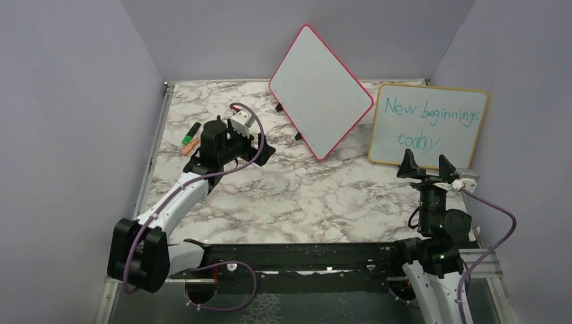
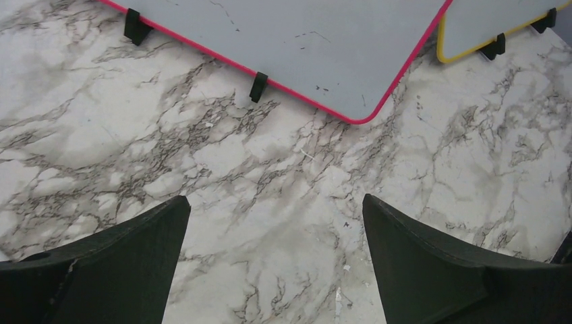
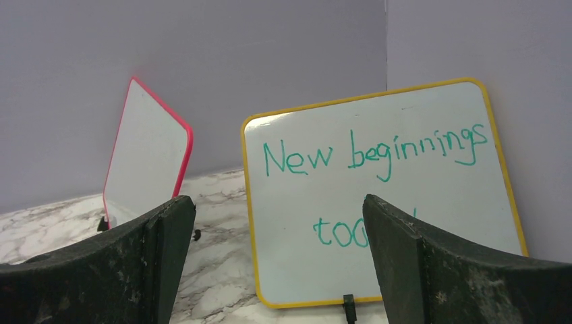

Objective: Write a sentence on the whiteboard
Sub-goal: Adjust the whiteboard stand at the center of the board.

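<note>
The whiteboard [image 1: 320,91], red-framed, stands tilted on black feet at the back of the marble table, and its face is blank. No sentence shows on it. My left gripper [image 1: 262,145] hovers open over bare marble just left of and in front of it. The left wrist view shows the whiteboard's lower edge [image 2: 290,40] beyond the empty left gripper [image 2: 276,202]. My right gripper [image 1: 426,165] is open near the right front, facing the other board. In the right wrist view the whiteboard [image 3: 145,158] stands far left, past the empty right gripper [image 3: 278,202].
A yellow-framed board [image 1: 428,126] with teal writing "New beginnings today" stands at the right wall, also the yellow-framed board [image 3: 378,196] close before my right gripper. A green marker [image 1: 191,131] and an orange marker [image 1: 189,148] lie at the table's left edge. Grey walls enclose three sides.
</note>
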`<state>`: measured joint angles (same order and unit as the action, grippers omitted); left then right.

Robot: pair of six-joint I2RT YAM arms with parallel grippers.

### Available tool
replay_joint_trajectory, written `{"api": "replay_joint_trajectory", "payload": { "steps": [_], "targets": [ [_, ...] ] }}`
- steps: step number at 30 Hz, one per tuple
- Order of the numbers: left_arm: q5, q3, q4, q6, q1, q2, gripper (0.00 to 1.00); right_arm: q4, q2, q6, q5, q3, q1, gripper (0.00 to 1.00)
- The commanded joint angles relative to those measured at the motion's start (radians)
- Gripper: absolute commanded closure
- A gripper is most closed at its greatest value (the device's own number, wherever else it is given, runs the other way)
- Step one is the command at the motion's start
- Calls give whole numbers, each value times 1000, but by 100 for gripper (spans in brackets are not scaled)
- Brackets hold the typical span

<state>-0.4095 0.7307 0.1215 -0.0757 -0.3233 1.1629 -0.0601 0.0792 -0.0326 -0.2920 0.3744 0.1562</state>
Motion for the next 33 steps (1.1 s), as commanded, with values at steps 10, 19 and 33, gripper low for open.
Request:
{"api": "replay_joint_trajectory", "payload": {
  "steps": [10,19,33],
  "targets": [
    [-129,217,130,32,-33,409,4,-8,-2,0,19,6,5,0],
    [-92,375,144,128,-74,679,12,-7,12,-7,39,3,5,0],
    [-85,513,162,203,-116,880,39,-10,27,-3,50,0,5,0]
  ]
}}
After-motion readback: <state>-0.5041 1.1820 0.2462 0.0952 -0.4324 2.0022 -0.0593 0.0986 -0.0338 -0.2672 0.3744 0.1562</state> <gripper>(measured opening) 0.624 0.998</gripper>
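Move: Ahead and to the right of the left hand, the near foot of the red-edged whiteboard's stand lies about 14 cm farther out, 13 cm to the right and some 17 cm below. The stand's far foot is about 10 cm farther out than that one and 6 cm left of it; the board's near corner is 7 cm back from the near foot and 7 cm to its right. From the right hand, the near foot lies about 25 cm ahead, 30 cm left and 28 cm below. Swooping down some 14 cm, and about 10 cm each forward and to the right, the left hand comes in low towards the stand's near foot at the board's lower edge; the forward travel mostly fades while it keeps sinking. Meanwhile the wrist turns roughly 15 degrees clockwise and tips down slightly, and the wide-open fingers narrow by about a third, still short of the foot. ##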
